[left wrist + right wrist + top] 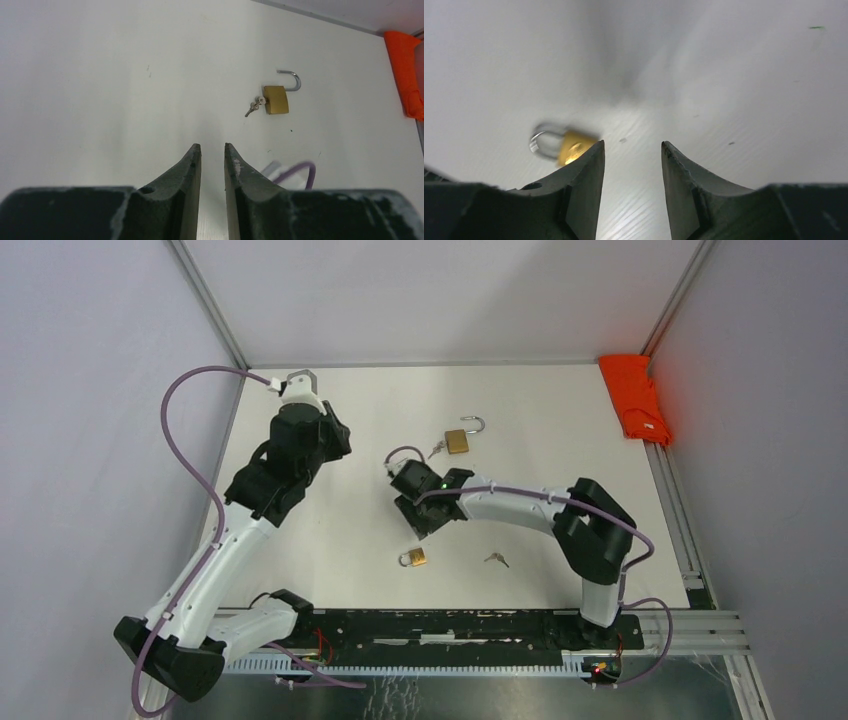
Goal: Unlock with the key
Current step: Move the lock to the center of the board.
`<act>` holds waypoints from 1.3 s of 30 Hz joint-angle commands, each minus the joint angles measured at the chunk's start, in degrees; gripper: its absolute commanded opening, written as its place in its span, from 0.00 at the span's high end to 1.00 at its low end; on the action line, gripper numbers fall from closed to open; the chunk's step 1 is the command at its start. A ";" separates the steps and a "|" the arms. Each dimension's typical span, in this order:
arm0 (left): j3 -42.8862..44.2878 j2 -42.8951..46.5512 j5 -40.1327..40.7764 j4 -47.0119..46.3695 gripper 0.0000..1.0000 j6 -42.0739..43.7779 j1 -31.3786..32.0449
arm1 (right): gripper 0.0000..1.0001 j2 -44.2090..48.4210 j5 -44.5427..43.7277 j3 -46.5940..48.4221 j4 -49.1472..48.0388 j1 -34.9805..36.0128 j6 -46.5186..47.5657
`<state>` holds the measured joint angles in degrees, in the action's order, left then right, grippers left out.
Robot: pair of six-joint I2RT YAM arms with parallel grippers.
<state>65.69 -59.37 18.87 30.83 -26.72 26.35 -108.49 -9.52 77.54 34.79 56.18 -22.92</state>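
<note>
A brass padlock point(459, 440) lies at the table's middle back with its shackle swung open and a key point(436, 449) in it; the left wrist view shows the padlock point(276, 99) and the key point(254, 106) too. A smaller closed padlock point(413, 557) lies near the front, with a loose key point(496, 560) to its right. My left gripper point(338, 440) is left of the open padlock; its jaws point(212, 148) stand a narrow gap apart, empty. My right gripper point(414, 518) hovers above the small padlock point(566, 145), open and empty point(633, 145).
A folded orange cloth point(635, 398) lies at the back right corner, also in the left wrist view point(404, 70). Aluminium frame rails point(672, 510) run along the table's right side. The right arm's purple cable point(295, 173) shows behind my left fingers.
</note>
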 commanded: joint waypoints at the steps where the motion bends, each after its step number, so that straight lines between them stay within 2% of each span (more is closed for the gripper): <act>1: 2.75 0.88 -1.11 -1.57 0.70 0.69 -0.18 | 0.48 4.89 2.86 -2.24 0.35 5.27 -0.76; 9: 2.83 2.74 -1.88 -0.95 0.70 0.35 -0.14 | 0.47 2.49 3.81 -3.91 -0.91 7.34 -1.53; 21: 2.16 5.16 -0.39 0.08 0.69 1.35 -0.21 | 0.48 -0.66 5.80 -1.35 -1.26 8.80 -3.17; 39: 0.94 8.52 -0.68 0.19 0.69 1.89 -0.19 | 0.50 -4.96 3.54 4.88 2.95 8.95 -6.60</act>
<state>66.46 -52.05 17.89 31.27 -26.70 26.35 -111.46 -4.84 80.58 35.35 64.88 -27.62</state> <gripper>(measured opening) 0.307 0.510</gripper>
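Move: The small padlock lies roughly 5 cm back, 4 cm to the left and 3 cm below the right gripper. The small keys are about 6 cm back and 13 cm to the right of that gripper. The big open padlock stands about 20 cm ahead of it and 6 cm to its right. From the high left gripper, the small padlock is about 12 cm back, 10 cm to the right and 28 cm down. Sweep the open right gripper quickly back by about 6.5 cm and left towards the small padlock, rising a little at first and turning slightly counter-clockwise. Then sink about 4 cm, and ease up 2 cm while drifting further left, to finish just above the padlock with the fingers still open and not gripping it. Meanwhile lift the left gripper some 4 cm and draw it slightly back. ##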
